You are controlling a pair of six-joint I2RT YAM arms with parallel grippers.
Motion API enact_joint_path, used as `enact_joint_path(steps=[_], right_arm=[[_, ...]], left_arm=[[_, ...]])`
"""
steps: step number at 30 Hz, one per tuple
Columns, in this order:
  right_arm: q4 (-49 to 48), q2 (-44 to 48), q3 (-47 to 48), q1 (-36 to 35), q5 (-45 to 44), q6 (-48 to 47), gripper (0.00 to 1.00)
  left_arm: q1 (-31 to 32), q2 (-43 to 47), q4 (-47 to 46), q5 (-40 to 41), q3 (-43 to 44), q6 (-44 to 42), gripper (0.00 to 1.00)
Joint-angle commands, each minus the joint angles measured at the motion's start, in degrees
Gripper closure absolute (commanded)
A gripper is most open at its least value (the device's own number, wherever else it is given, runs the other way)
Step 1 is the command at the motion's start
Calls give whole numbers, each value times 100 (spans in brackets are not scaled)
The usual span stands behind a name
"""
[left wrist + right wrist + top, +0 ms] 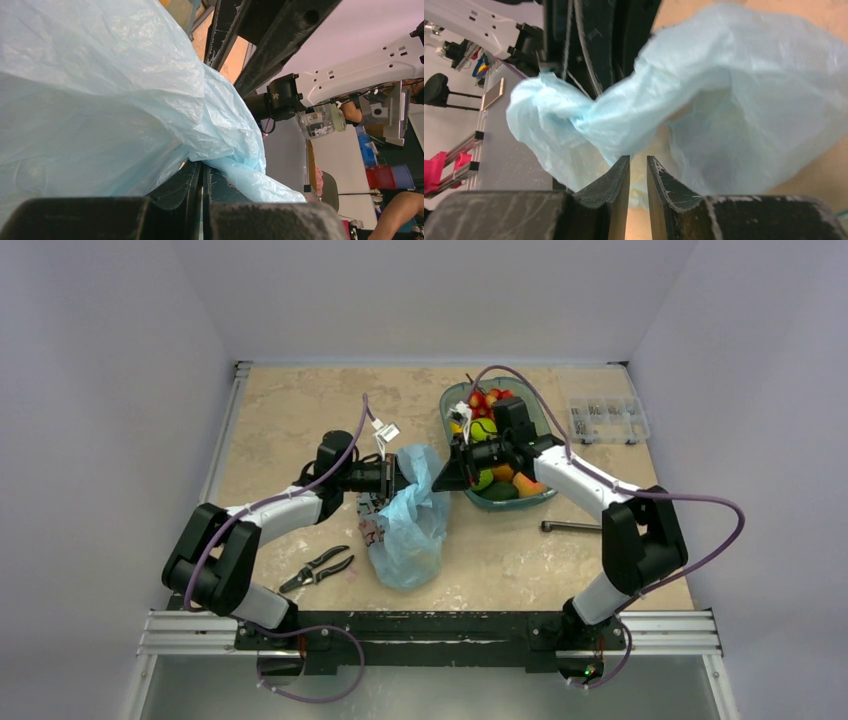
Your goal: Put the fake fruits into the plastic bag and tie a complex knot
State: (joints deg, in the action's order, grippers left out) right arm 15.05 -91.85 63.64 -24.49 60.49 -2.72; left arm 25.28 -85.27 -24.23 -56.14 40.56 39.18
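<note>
The light-blue plastic bag (410, 525) lies crumpled mid-table, its top lifted between the two arms. My left gripper (400, 478) is shut on a fold of the bag's upper edge; in the left wrist view the film (100, 100) spills out from the closed tips (202, 165). My right gripper (442, 474) faces it from the right. Its jaws (638, 159) stand a narrow gap apart, with the bag (749, 100) just beyond the tips and nothing clearly between them. The fake fruits (484, 430) are piled in the teal dish (528, 502) behind the right wrist. No knot shows.
Black-handled pliers (318, 568) lie near the front left of the bag. A metal rod-like tool (572, 527) rests to the right of the dish. A clear compartment box (607, 420) sits at the back right. A small white tag (386, 432) hangs from the purple cable over my left wrist.
</note>
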Motion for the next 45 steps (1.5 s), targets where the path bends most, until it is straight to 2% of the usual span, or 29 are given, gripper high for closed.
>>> enact_joint_path(steps=[1,9,12,18,22,24,27,31,37,41,45], right_arm=[[-1608,40,32,-319,-137,1003,78],[-2716,-285,195,-855,-165,1735,71],[-2597,-260,236,-853,-36,1663,64],[-838,389,-49,-423,49,103,51],[352,753,-201,-54,-10,-962,36],[870,838,-270,88,2,-1295,36],[1249,862,-401,111,-118,-1774,43],[545,800,-555,-70,-209,-1316,45],[-854,734,-730,-572,-779,-492,37],[-1265,651,-715,-778,-1070,-297,35],[-1276,526,-638,-893,-1187,-436,36]], left_arm=[[45,-5,-15,-134,152,-208,100],[108,-106,-12,-158,240,-226,100],[109,-85,9,-169,236,-248,100],[99,19,-15,-152,163,-186,100],[96,-20,-41,-169,201,-137,100],[100,-54,-32,-175,234,-132,100],[100,-106,-5,-207,287,-125,100],[109,-151,-16,-271,336,-62,100],[108,-131,99,-292,365,-68,100],[106,-138,104,-305,374,-48,100],[109,-144,93,-301,394,-22,100]])
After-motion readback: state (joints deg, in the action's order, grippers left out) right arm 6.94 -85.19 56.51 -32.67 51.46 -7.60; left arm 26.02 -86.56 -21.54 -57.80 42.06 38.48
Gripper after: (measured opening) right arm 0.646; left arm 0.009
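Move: The right hand goes for the twisted bag neck, about 6 cm to its left, 3 cm back and a little below. The bag's filled body lies about 7 cm left and 11 cm back of that hand; the basket of leftover fruit is some 13 cm to its right, 9 cm ahead and well below. The left hand already pinches the bag, with the twisted neck roughly 2 cm back, 1 cm right and slightly below. The right hand goes left about 6 cm, withdraws, then eases back-left to the bag neck, fingers opening. ##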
